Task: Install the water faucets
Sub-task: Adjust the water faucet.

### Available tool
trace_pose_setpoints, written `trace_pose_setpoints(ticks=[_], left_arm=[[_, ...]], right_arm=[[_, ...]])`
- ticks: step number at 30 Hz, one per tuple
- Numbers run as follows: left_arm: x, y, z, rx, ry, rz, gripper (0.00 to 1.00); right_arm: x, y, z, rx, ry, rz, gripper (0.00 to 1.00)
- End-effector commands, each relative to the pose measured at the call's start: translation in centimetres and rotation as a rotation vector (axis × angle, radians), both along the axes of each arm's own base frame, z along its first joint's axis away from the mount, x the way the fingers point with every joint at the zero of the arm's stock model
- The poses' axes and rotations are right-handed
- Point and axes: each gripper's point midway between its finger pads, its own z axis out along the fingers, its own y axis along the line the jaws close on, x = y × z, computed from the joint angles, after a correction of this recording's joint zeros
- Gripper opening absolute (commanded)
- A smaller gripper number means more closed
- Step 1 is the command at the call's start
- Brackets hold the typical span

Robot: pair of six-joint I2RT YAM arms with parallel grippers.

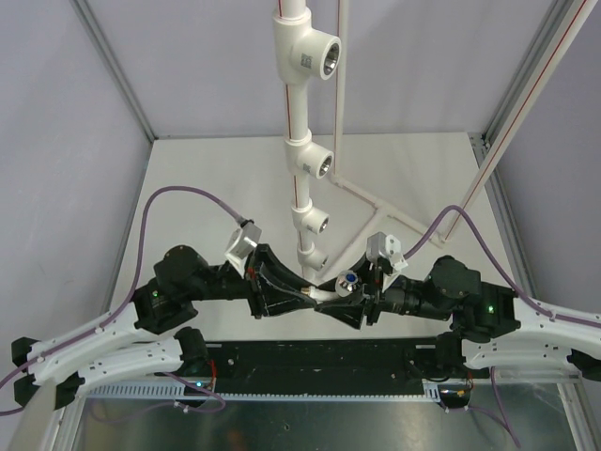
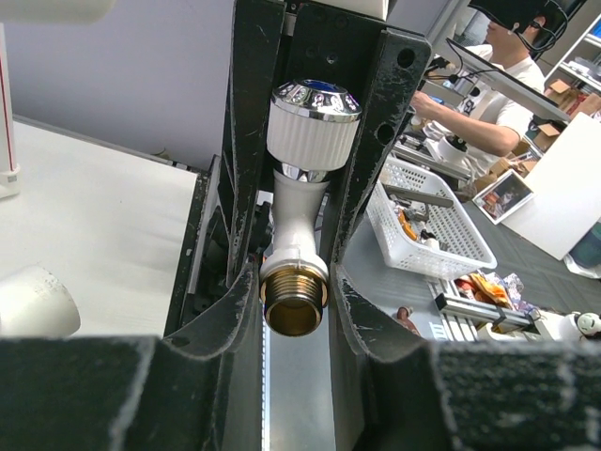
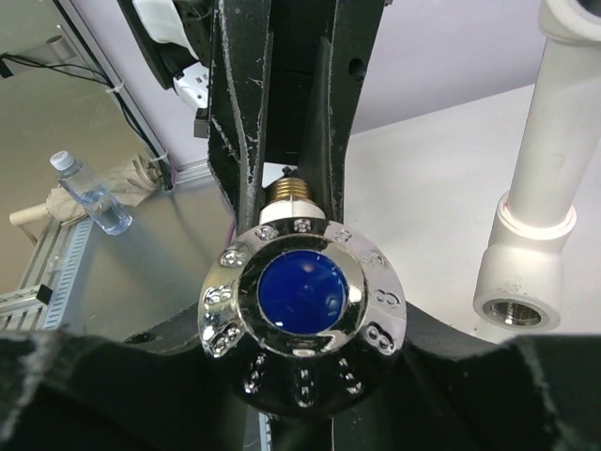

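Observation:
One water faucet (image 1: 348, 279) hangs above the table's near middle, with a gripper at each end. My left gripper (image 1: 315, 293) is shut on its white body just behind the brass threaded end (image 2: 294, 303); the fingers (image 2: 235, 310) press on both sides. My right gripper (image 1: 357, 287) is closed round the ribbed knob (image 2: 313, 127). The knob's chrome, blue-centred cap (image 3: 302, 291) fills the space between that gripper's pads (image 3: 141, 385). The faucet lies roughly level, with its thread pointing left and its cap pointing right. The pipe frame (image 1: 299, 113) with its threaded tee sockets (image 1: 322, 165) stands behind it.
The lowest tee socket (image 3: 514, 305) hangs close by at the right of the right wrist view. A thin white pipe (image 1: 390, 211) crosses the table behind the arms. Off the table stand a white basket (image 2: 427, 225), a water bottle (image 3: 89, 197) and a seated person (image 2: 507, 66).

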Motion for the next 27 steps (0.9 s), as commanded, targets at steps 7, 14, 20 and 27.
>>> trace_pose_setpoints(ticks=[7, 14, 20, 27], left_arm=[[-0.3, -0.2, 1.0, -0.033, -0.017, -0.022, 0.00], [1.4, 0.3, -0.1, -0.010, -0.002, 0.092, 0.80], [3.4, 4.1, -0.7, -0.016, -0.020, 0.287, 0.99], [3.3, 4.2, -0.9, -0.014, -0.002, 0.279, 1.00]], right_arm=[[0.0, 0.5, 2.6, 0.079, -0.003, 0.001, 0.08], [1.1, -1.1, 2.1, 0.053, 0.010, -0.078, 0.00], [2.1, -4.7, 0.6, -0.006, -0.048, -0.156, 0.00], [-0.9, -5.6, -1.5, -0.042, -0.379, 0.048, 0.00]])
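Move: Both hands hold the faucet: the left hand's fingers have its brass threaded end, so its middle lies some 3 cm to their right. The right hand has the body under the blue-capped knob, with the faucet's middle about 2 cm to its left. The nearest tee on the upright pipe stands roughly 9 cm ahead of the right hand, 4 cm to its left and about level. The next tee up is 9 cm ahead, 4 cm left and 11 cm above. With both hands almost still, the right fingers first tighten on the faucet body with hardly any further closing; then the left hand lets go of the threaded end, spreading its fingers wide and drawing off to its left by about 5 cm and a little forward, turning some 15 degrees counter-clockwise. As the left fingers open, the right hand keeps its grip and carries the faucet about 6 cm to the right, away from the left hand and the upright pipe, dipping a centimetre on the way and coming back up. ##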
